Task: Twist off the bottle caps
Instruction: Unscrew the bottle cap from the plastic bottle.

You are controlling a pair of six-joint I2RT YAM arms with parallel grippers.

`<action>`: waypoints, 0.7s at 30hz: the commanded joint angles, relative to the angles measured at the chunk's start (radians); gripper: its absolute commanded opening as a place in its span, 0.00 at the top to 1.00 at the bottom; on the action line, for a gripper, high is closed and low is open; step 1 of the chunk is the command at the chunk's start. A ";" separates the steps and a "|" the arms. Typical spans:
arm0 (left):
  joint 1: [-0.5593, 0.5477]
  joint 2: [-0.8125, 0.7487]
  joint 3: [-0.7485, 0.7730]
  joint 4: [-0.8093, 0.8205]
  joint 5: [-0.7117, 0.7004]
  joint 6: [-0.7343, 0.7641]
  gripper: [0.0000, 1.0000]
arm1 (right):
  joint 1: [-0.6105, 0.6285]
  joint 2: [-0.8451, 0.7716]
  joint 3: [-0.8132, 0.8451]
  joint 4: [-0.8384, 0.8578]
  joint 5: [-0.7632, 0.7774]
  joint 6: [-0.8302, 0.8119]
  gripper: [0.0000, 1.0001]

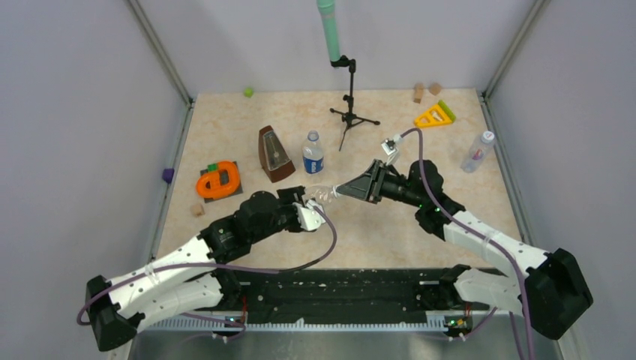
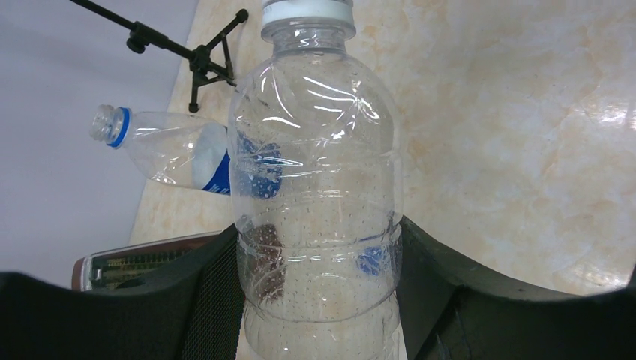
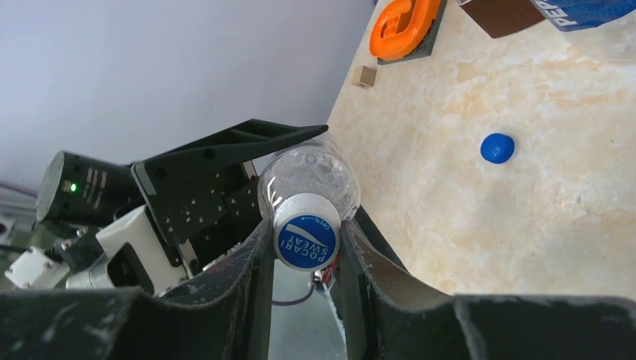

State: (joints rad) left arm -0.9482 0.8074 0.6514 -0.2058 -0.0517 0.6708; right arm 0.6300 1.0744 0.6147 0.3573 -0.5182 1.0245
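Note:
My left gripper (image 1: 313, 201) (image 2: 319, 251) is shut on the body of a plain clear bottle (image 2: 315, 180) (image 1: 321, 195), holding it above the table with its neck toward the right arm. On that neck sits a white cap (image 3: 306, 240) (image 2: 307, 9) with a blue printed top. My right gripper (image 1: 339, 189) (image 3: 307, 251) is shut on this cap, one finger against each side. A blue-and-white labelled bottle (image 1: 313, 154) (image 2: 180, 154) stands behind with an open neck. A dark blue cap (image 3: 497, 148) lies loose on the table. A third bottle (image 1: 478, 151) with a white cap stands at the right.
A brown metronome (image 1: 274, 154) and an orange shape on a dark base (image 1: 219, 180) stand left of the labelled bottle. A microphone stand (image 1: 349, 112) is at the back, with a yellow triangle (image 1: 435, 115) and wooden blocks (image 1: 418, 92) at the back right. White walls enclose the table.

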 commanded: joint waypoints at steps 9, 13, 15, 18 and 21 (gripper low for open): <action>0.026 0.011 0.177 -0.085 0.464 -0.261 1.00 | 0.002 -0.091 0.003 0.077 -0.265 -0.314 1.00; 0.119 0.053 0.225 -0.135 0.679 -0.310 1.00 | 0.004 -0.124 0.031 -0.042 -0.283 -0.441 1.00; 0.163 0.069 0.231 -0.133 0.793 -0.326 1.00 | 0.003 -0.147 0.016 -0.047 -0.274 -0.476 1.00; 0.190 0.075 0.229 -0.107 0.864 -0.343 1.00 | 0.004 -0.178 0.007 -0.067 -0.255 -0.513 0.95; 0.190 0.058 0.214 -0.082 0.778 -0.343 1.00 | 0.004 -0.191 0.006 -0.092 -0.190 -0.499 0.66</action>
State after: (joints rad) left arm -0.7502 0.8860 0.8249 -0.4404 0.5995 0.3553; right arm 0.6197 0.9009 0.5968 0.3054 -0.7536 0.5903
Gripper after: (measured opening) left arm 0.654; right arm 0.320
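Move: The white cap of the clear bottle sits between the right hand's pads, roughly 1 cm to the left of its hand point; from the left hand, which holds the bottle body, it lies some 10 cm to the right, 3 cm ahead and 3 cm higher. From the left hand, the Pepsi bottle stands about 18 cm ahead, 3 cm right and 11 cm lower, and the blue cap on the table some 16 cm below, 1 cm ahead and 2 cm left. The clear bottle, still gripped round its body by the left hand and pinched at the white cap by the right, is twisted between them: each rolls some 30 degrees the opposite way about the bottle's length, the right turning the cap counter-clockwise as seen facing its top. Together they draw back about 5 to 6 cm, away from the Pepsi bottle, drifting right, the right hand rising slightly; both grips stay shut. ##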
